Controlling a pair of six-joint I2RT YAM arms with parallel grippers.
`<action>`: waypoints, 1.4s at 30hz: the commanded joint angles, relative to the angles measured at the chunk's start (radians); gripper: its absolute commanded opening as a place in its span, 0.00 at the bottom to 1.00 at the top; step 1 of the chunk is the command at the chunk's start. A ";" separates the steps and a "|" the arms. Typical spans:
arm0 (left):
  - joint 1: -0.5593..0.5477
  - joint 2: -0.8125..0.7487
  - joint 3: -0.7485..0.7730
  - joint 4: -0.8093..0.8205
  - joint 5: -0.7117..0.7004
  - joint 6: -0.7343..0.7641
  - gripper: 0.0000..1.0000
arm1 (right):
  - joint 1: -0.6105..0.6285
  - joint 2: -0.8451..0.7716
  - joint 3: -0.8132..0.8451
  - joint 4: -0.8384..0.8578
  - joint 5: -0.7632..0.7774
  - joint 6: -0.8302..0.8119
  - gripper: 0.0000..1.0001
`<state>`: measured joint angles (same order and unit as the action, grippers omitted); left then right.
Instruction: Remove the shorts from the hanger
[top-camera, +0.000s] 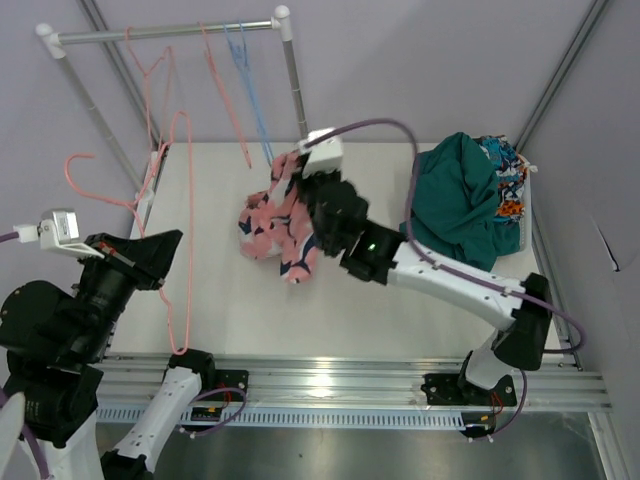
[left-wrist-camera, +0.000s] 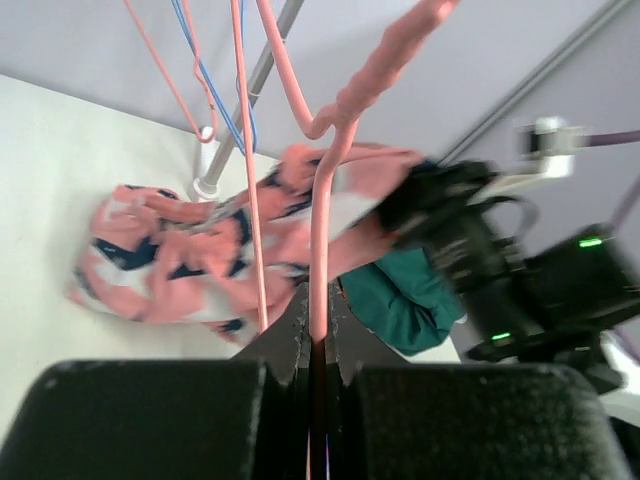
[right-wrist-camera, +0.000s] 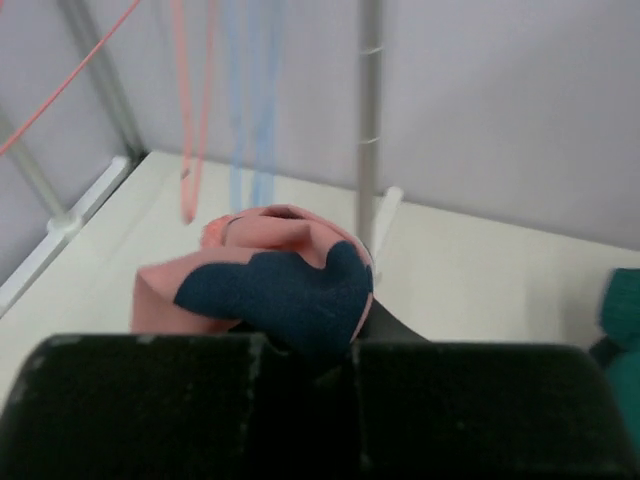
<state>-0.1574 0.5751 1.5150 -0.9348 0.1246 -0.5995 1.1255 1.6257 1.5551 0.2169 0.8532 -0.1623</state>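
Observation:
The pink shorts (top-camera: 272, 226) with navy and white print hang bunched above the table's middle. My right gripper (top-camera: 300, 187) is shut on their upper edge, and in the right wrist view pink and navy cloth (right-wrist-camera: 275, 285) fills the closed right gripper (right-wrist-camera: 320, 350). My left gripper (top-camera: 172, 242) is at the left, shut on the wire of a pink hanger (top-camera: 186, 300). In the left wrist view that hanger wire (left-wrist-camera: 320, 270) runs straight up out of the closed left gripper (left-wrist-camera: 320, 335), in front of the shorts (left-wrist-camera: 165, 270). From above, hanger and shorts look apart.
A clothes rail (top-camera: 170, 33) at the back carries pink and blue hangers (top-camera: 245, 70). A heap of teal shorts (top-camera: 460, 200) and printed ones (top-camera: 508, 180) lies at the table's right edge. The rail's upright post (right-wrist-camera: 369, 120) stands just behind the held shorts.

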 joint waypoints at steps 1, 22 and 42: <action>-0.010 0.054 -0.007 0.054 -0.030 0.033 0.00 | -0.163 -0.113 0.167 0.023 0.004 -0.049 0.00; -0.010 0.069 -0.136 0.142 -0.075 0.132 0.00 | -0.906 0.139 0.543 -0.045 -0.177 0.038 0.00; -0.010 0.383 0.201 0.090 -0.270 0.262 0.00 | -1.087 -0.110 -0.608 -0.168 -0.397 0.701 0.33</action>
<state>-0.1616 0.8795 1.6360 -0.8551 -0.1070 -0.3992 0.0525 1.5497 1.0016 0.0807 0.6502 0.4412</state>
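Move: The right hand already holds the gathered pink shorts; the clothes pile in the basket lies about 38 cm to its right, 8 cm ahead and some 31 cm below. The foot of the rack's right post is roughly 12 cm ahead, level sideways and 39 cm down; the blue hangers are 10 cm ahead and 8 cm left, slightly higher. For the left hand, gripping an empty pink hanger, the rack's bar is some 30 cm ahead and 5 cm up. The right arm swings the pink shorts some 44 cm right, first arcing up about 25 cm and forward, away from the rack, then dropping steeply by nearly 50 cm onto the clothes pile while drawing back a little, the wrist turning clockwise some 50 degrees and tipping down, the fingers starting to open only at the very end. Meanwhile the left hand keeps its grip on the empty pink hanger and carries it about 10 cm forward towards the rack's bar, dipping a few centimetres before rising again and turning slightly counter-clockwise. ##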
